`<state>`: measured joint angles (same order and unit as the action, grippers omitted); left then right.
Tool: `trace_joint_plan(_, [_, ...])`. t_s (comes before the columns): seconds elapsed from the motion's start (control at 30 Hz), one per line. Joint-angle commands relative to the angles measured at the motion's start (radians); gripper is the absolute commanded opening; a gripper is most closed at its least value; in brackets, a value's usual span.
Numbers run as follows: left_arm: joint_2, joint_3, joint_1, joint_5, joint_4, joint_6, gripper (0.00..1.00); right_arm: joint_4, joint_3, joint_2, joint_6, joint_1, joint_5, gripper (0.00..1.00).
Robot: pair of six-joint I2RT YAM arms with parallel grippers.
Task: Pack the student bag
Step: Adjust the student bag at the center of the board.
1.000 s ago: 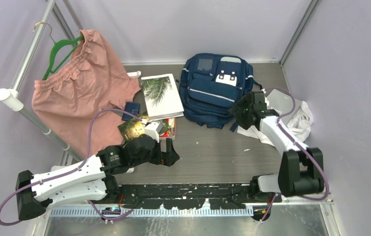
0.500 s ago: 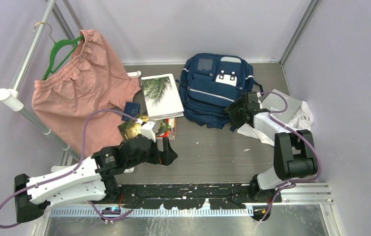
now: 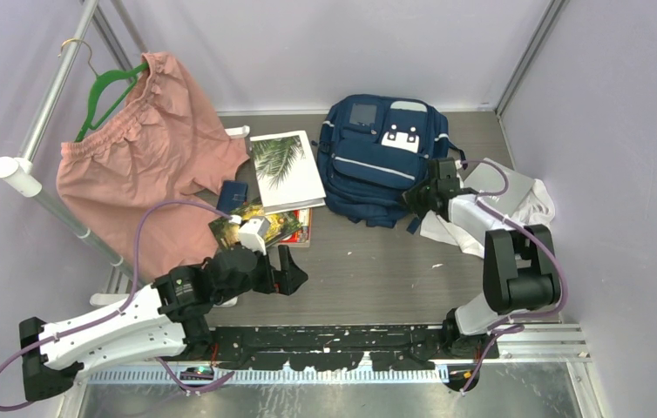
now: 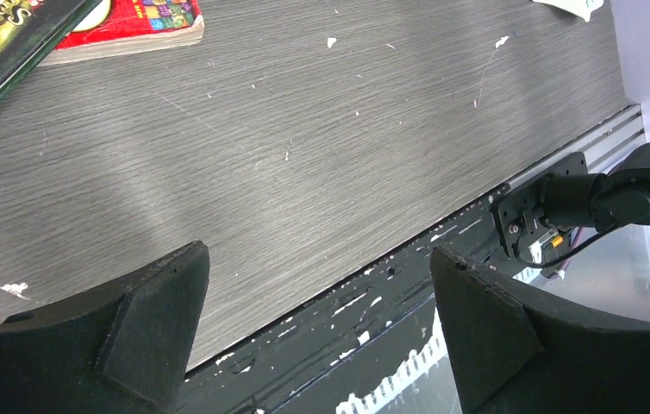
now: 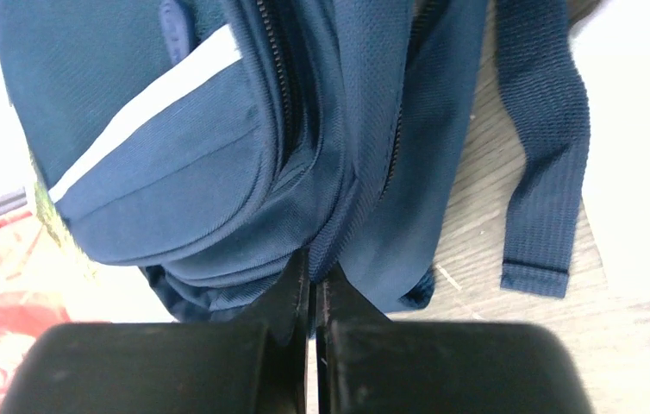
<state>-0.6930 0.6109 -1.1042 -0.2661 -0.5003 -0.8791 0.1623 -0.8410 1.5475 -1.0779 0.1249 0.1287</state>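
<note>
The student bag (image 3: 377, 165) is a navy backpack with white stripes, lying at the back of the table. My right gripper (image 3: 417, 195) is at its lower right edge. In the right wrist view the right gripper (image 5: 313, 267) is shut, and a fold of the student bag (image 5: 175, 172) beside the zipper is pinched at the fingertips. My left gripper (image 3: 294, 268) hovers low over bare table near the front edge. In the left wrist view the left gripper (image 4: 317, 293) is wide open with nothing between the fingers.
A palm-leaf book (image 3: 286, 170) lies left of the bag, with several more books (image 3: 264, 225) and a small dark case (image 3: 233, 193) below it. Pink shorts (image 3: 142, 174) hang on a green hanger at left. A white cloth (image 3: 525, 209) lies right of the bag. A loose strap (image 5: 537, 129) trails on the table.
My right gripper moved left to the bag's edge and closed on its fabric. The left arm barely moved, still open.
</note>
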Motion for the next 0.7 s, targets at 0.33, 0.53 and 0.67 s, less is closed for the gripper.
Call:
trace_joint_plan(0.33, [-0.057, 0.184, -0.003, -0.193, 0.085, 0.386, 1.0, 0.303, -0.306, -0.383, 0.219, 0.015, 0.164, 0.01])
trace_joint_plan(0.53, [-0.254, 0.432, 0.002, -0.244, 0.072, 0.706, 1.0, 0.347, -0.347, -0.416, 0.242, 0.012, 0.155, 0.01])
trace_joint_plan(0.67, [-0.385, 0.574, 0.051, -0.146, -0.004, 0.764, 1.0, 0.394, -0.385, -0.429, 0.275, -0.002, 0.152, 0.01])
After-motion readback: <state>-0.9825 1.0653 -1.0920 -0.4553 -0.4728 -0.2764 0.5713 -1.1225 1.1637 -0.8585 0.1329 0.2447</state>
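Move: The right gripper is already shut on fabric at the student bag's near right part; the bag's middle lies some 11 cm ahead of it, 7 cm to its left and about 2 cm lower. The white book is about 8 cm ahead and 30 cm left of this hand, the grey folder 4 cm ahead and 22 cm right. From the open left gripper, the bag's middle is roughly 27 cm ahead, 21 cm right and 12 cm below. Keep the right gripper pinched on the bag's fabric and lift it quickly, about 19 cm, then ease it back some 4 cm, tipping the fingers up and turning the hand a little counter-clockwise. After a brief wait, bring the open left gripper up about 12 cm and forward 7 cm towards the bag, tipping its fingers up some 30 degrees without touching anything. ##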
